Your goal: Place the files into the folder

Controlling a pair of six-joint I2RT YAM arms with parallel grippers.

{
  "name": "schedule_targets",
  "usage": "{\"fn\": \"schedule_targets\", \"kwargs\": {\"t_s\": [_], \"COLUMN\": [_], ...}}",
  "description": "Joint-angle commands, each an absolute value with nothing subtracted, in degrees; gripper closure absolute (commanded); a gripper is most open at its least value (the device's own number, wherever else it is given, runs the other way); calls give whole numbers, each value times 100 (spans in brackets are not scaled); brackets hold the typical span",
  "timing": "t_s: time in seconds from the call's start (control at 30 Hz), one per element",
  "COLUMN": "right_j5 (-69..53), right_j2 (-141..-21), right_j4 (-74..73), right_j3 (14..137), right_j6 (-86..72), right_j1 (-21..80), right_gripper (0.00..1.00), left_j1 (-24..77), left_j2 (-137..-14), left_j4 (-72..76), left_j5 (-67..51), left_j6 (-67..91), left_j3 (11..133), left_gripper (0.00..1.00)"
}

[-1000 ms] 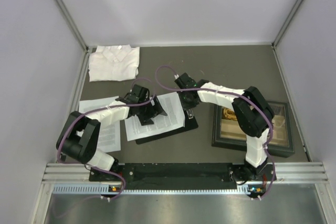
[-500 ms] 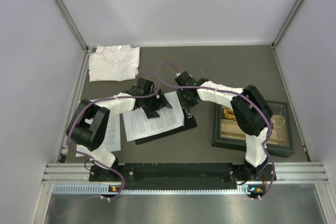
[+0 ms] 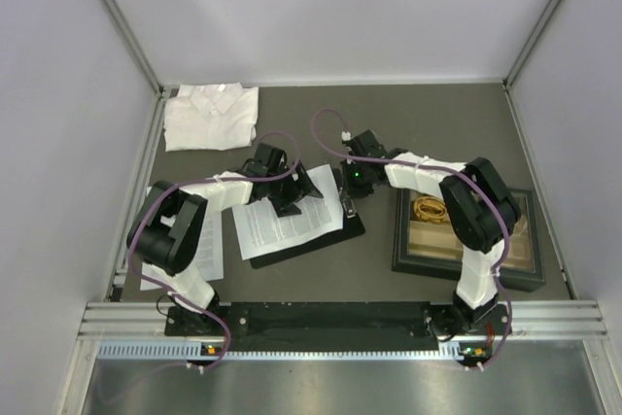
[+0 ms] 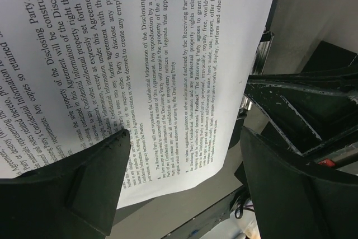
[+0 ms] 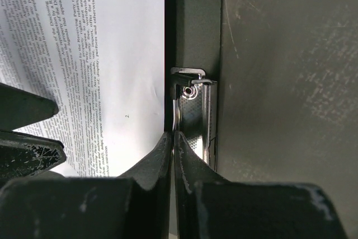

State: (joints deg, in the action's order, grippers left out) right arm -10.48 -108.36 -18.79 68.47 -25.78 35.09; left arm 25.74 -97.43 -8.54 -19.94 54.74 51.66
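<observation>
A printed sheet, one of the files (image 3: 289, 224), lies on the black folder (image 3: 326, 237), its near edge stopping just short of the silver clip (image 5: 197, 117). A second sheet (image 3: 210, 246) lies on the table to the left, partly under the left arm. My left gripper (image 3: 292, 191) hovers open over the sheet on the folder; in the left wrist view its black fingers (image 4: 75, 191) straddle the text (image 4: 140, 54). My right gripper (image 5: 172, 137) is shut with nothing visible between its tips, which sit beside the clip at the sheet's edge (image 5: 100, 54).
A folded white shirt (image 3: 211, 116) lies at the back left. A dark-framed tray (image 3: 530, 274) of small items stands right of the folder, under the right arm. Metal rails run along the table's sides and front.
The right gripper's jaws have closed and it has shifted slightly right and nearer the clip. The left arm has swung right, bringing its gripper further over the sheet.
</observation>
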Motion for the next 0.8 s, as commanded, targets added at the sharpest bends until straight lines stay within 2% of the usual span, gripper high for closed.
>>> {"fn": "schedule_targets", "kwargs": {"t_s": [0.0,0.17,0.3,0.33,0.43,0.53,0.63,0.77], "right_j5": [-1985,-1627,-1171,-1056,-730,-440,-255,-255], "right_j2": [-10925,-10670,-10591,-10573,-10372,-10196,-10256,-10468], "right_j4": [-1319,-1616,-2398,-2721,-3057,-3278,-3479,-3586], "right_j3": [6548,6618,7170,7259,7453,7523,7637,7752], "right_j6": [-2681,-2497,-2242,-2189,-2136,-2118,-2057,-2021], "right_j1": [3498,3472,3603,3647,3797,3832,3823,3849], "right_gripper": [100,100,100,98,73,60,52,49], "left_j1": [2628,2619,2628,2628,2628,2619,2619,2619], "left_j2": [-9932,-9712,-9545,-9493,-9431,-9343,-9220,-9053], "left_j4": [-1370,-1775,-1916,-1933,-2021,-2021,-2048,-2284], "left_j5": [-1433,-1494,-1485,-1459,-1397,-1485,-1468,-1266], "left_j6": [5019,4676,4614,4597,4570,4588,4579,4491], "left_j3": [4843,4992,5027,5036,5054,5036,4992,5027], "left_gripper": [14,14,14,14,14,14,14,14]}}
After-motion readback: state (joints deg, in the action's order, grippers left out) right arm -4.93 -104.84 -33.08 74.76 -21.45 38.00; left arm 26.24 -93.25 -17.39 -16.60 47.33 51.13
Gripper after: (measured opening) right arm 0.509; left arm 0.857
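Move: My left hand rests wide open on the papers, whose middle is about 6 cm to its left and 2 cm back, 2 cm below; the folder's middle is roughly 3 cm left and 4 cm back, just underneath. The folder's metal clip is some 11 cm to its right, level fore and aft. My right hand's shut fingers are at that clip, its middle only about 1 cm to their right and 1 cm below. I keep my left fingers open and resting on the papers and drag them back and to the left, about 3 cm, staying level and rolling slightly. My right fingers linger at the clip's inner edge, edge back about 2 cm, then open to half and lift some 3.5 cm off the clip, drifting a little right as the hand rolls back some 10 degrees. ##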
